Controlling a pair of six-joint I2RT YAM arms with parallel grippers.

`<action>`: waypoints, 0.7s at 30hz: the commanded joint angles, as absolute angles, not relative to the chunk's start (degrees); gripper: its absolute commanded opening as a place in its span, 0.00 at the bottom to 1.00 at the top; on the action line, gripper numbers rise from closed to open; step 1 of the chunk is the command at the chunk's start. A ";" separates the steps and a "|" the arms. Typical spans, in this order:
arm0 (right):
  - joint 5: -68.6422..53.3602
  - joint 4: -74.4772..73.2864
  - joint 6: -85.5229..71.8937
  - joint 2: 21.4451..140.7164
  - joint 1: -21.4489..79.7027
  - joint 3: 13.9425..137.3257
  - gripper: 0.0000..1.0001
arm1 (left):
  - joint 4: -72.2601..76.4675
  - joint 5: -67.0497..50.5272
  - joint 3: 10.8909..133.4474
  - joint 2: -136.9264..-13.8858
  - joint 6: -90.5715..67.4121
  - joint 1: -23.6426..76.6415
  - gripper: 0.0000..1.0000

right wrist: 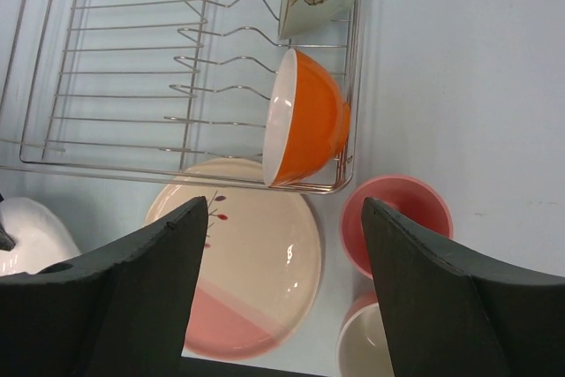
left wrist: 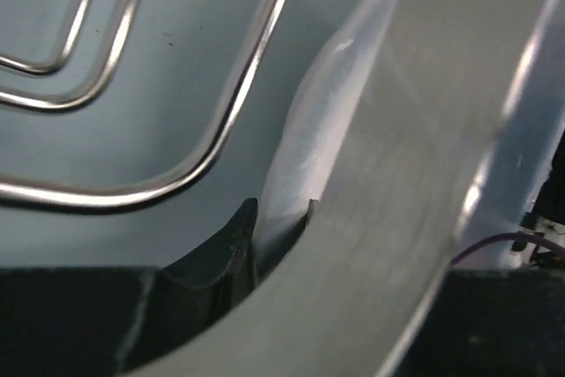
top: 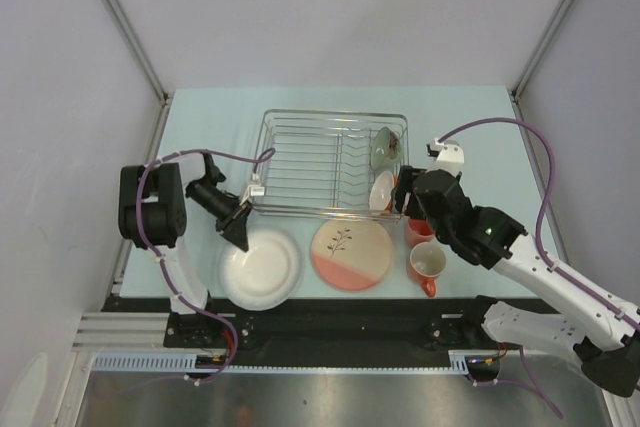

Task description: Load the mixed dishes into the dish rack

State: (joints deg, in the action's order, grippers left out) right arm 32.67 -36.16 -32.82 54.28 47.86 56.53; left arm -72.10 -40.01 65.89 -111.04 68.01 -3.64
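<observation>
The wire dish rack holds an orange bowl and a floral bowl on edge at its right end. In front of it the white ruffled-rim plate lies flat, and my left gripper is shut on its left rim. In the left wrist view the rim fills the gap of the gripper. The cream plate, pink cup and orange mug lie below my right gripper, which is open and holds nothing.
The rack's rounded wire corner runs close to the left gripper. White enclosure walls stand on three sides, and the black front rail lies just in front of the plates. The rack's left rows of prongs hold nothing.
</observation>
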 commanded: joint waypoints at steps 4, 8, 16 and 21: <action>34.63 -35.86 -33.75 53.00 48.16 55.81 0.75 | -62.48 -31.99 63.02 -109.34 68.90 -5.62 0.19; 34.72 -35.68 -33.40 52.82 48.08 55.81 0.75 | -63.98 -31.29 63.89 -108.11 69.43 -9.04 0.18; 34.10 -35.07 -33.40 52.47 48.16 55.02 0.77 | -68.11 -30.06 65.74 -106.61 71.54 -15.73 0.21; 33.84 -33.22 -33.05 54.05 48.16 54.32 0.82 | -69.78 -35.50 67.67 -106.00 70.85 -15.29 0.09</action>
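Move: Between the left fingers is already the rim of the white plate, its middle about 5 cm back and 5 cm right of the hand. The dish rack's middle lies some 20 cm ahead and 22 cm right, its near left corner only 8 cm ahead and 3 cm right; the peach plate is 26 cm right and 2 cm back. From the waiting right hand, the rack's middle is roughly 8 cm ahead, 17 cm left and 18 cm below. Keeping its pinch on the near-left rim of the white plate, the left hand first eases back about a centimetre, then drags the plate some 6 cm to the left, low over the table without lifting. Its gripper, close against the rack's near left corner, takes the rack along, while the wrist turns slightly counter-clockwise and its left side rises a little. ##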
